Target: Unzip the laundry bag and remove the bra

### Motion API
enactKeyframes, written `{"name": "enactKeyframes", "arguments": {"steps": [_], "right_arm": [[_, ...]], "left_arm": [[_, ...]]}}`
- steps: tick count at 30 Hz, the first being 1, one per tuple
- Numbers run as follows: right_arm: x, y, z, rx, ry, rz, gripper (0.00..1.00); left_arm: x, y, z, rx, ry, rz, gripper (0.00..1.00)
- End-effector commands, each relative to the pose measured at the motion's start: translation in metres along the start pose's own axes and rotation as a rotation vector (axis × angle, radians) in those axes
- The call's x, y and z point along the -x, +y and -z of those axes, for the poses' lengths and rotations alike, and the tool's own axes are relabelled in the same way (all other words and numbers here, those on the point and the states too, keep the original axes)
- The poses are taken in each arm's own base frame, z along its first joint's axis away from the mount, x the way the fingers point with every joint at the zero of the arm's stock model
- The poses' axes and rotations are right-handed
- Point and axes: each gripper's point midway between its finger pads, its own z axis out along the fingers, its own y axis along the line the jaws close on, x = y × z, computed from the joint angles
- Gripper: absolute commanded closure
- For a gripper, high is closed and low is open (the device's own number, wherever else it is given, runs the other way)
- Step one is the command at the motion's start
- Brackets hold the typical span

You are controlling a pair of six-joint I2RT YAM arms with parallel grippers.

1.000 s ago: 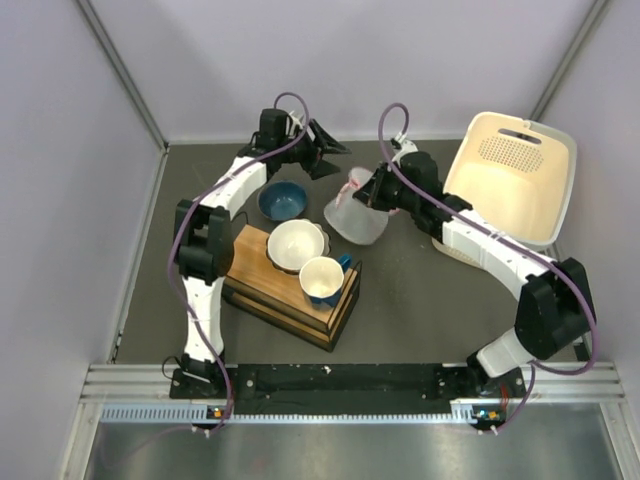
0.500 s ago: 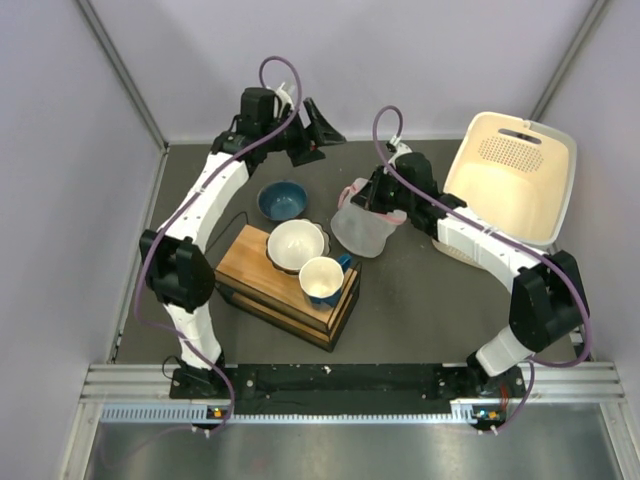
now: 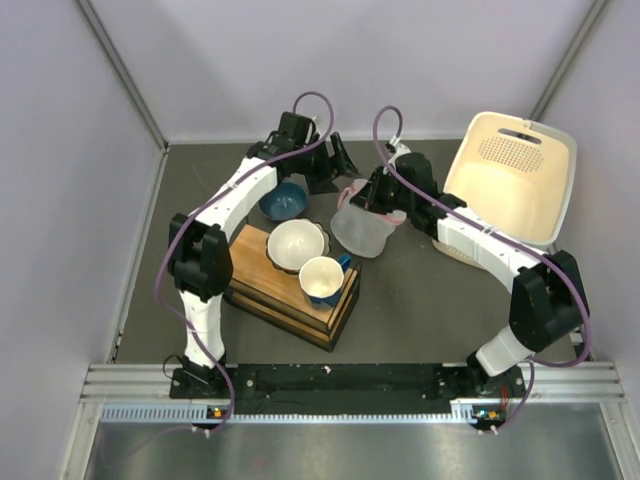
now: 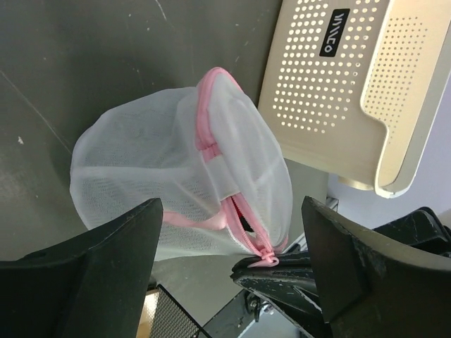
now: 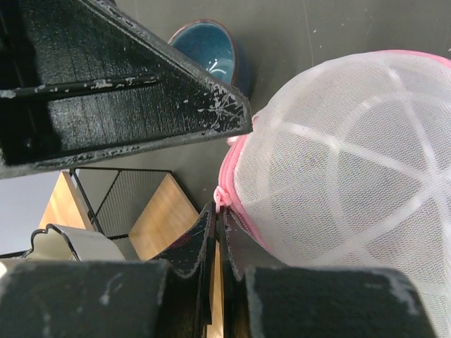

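The laundry bag (image 3: pixel 360 228), white mesh with pink zipper trim, hangs from my right gripper over the dark table at mid-back. It also shows in the left wrist view (image 4: pixel 169 169) and the right wrist view (image 5: pixel 352 162). My right gripper (image 3: pixel 368 196) is shut on the pink zipper pull (image 5: pixel 220 199) at the bag's rim; the pull also shows in the left wrist view (image 4: pixel 265 259). The zipper is parted a little. My left gripper (image 3: pixel 335 165) is open and empty, just behind and left of the bag, its fingers (image 4: pixel 91 274) spread wide facing it.
A cream perforated basket (image 3: pixel 515 175) leans at the back right, to the right of the bag. A blue bowl (image 3: pixel 283 198) sits left of the bag. A wooden box (image 3: pixel 250 262) in front carries a white bowl (image 3: pixel 297 245) and a blue-and-white cup (image 3: pixel 322 280).
My left arm swung back and left, then returned right toward the bag. The bag and right gripper shifted slightly a second ago and have stayed still since.
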Motion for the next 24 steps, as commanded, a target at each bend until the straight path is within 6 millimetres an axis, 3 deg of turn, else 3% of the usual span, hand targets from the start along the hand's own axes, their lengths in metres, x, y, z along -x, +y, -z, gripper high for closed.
{"name": "enactKeyframes", "arguments": {"steps": [1,5,7,8,10,14,18,24], "right_arm": [[0.015,0.021,0.009,0.074,-0.057,0.022,1.00],[0.013,0.021,0.009,0.073,-0.054,0.021,1.00],[0.013,0.020,0.010,0.072,-0.055,0.024,1.00],[0.012,0.020,0.009,0.068,-0.056,0.026,1.00],[0.012,0.018,0.010,0.063,-0.056,0.029,1.00],[0.012,0.017,0.010,0.058,-0.056,0.038,1.00],[0.012,0.016,0.012,0.050,-0.056,0.045,1.00],[0.011,0.009,0.019,0.011,-0.061,0.078,1.00]], "left_arm": [[0.007,-0.003,-0.004,-0.011,-0.031,0.026,0.17],[-0.001,-0.013,-0.016,-0.038,-0.007,0.043,0.28],[-0.004,-0.017,-0.018,-0.045,0.001,0.039,0.38],[-0.007,-0.020,-0.019,-0.050,0.005,0.033,0.51],[-0.009,-0.022,-0.019,-0.059,0.015,0.028,0.60],[-0.012,-0.024,-0.016,-0.067,0.023,0.019,0.63],[-0.009,-0.021,-0.013,-0.058,0.011,0.022,1.00],[0.017,-0.023,0.012,-0.064,-0.071,0.010,1.00]]}}
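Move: The bag's pink zipper band lies about 3 cm to the right of the left hand's open fingers, 1 cm back and 1 cm below. The right fingertips, shut on the pink pull loop, are some 5 cm back and 2 cm to the right. The blue bowl stands about 3 cm back, 14 cm left and 18 cm below; the white bowl is 13 cm back, 9 cm left and 8 cm below. From the right hand the band is roughly 3 cm ahead, level with it. The left hand eases about 2.5 cm to the right and 1 cm down towards the zipper band, just ahead of the right fingertips, its wrist hardly turning, and its wide-open fingers close to nearly shut as it gets there, pinching the pink band and the mesh beside it. The right hand stays practically in place and keeps its pinch on the pink pull loop, so that the bag hangs steady for the left fingers to take hold. ##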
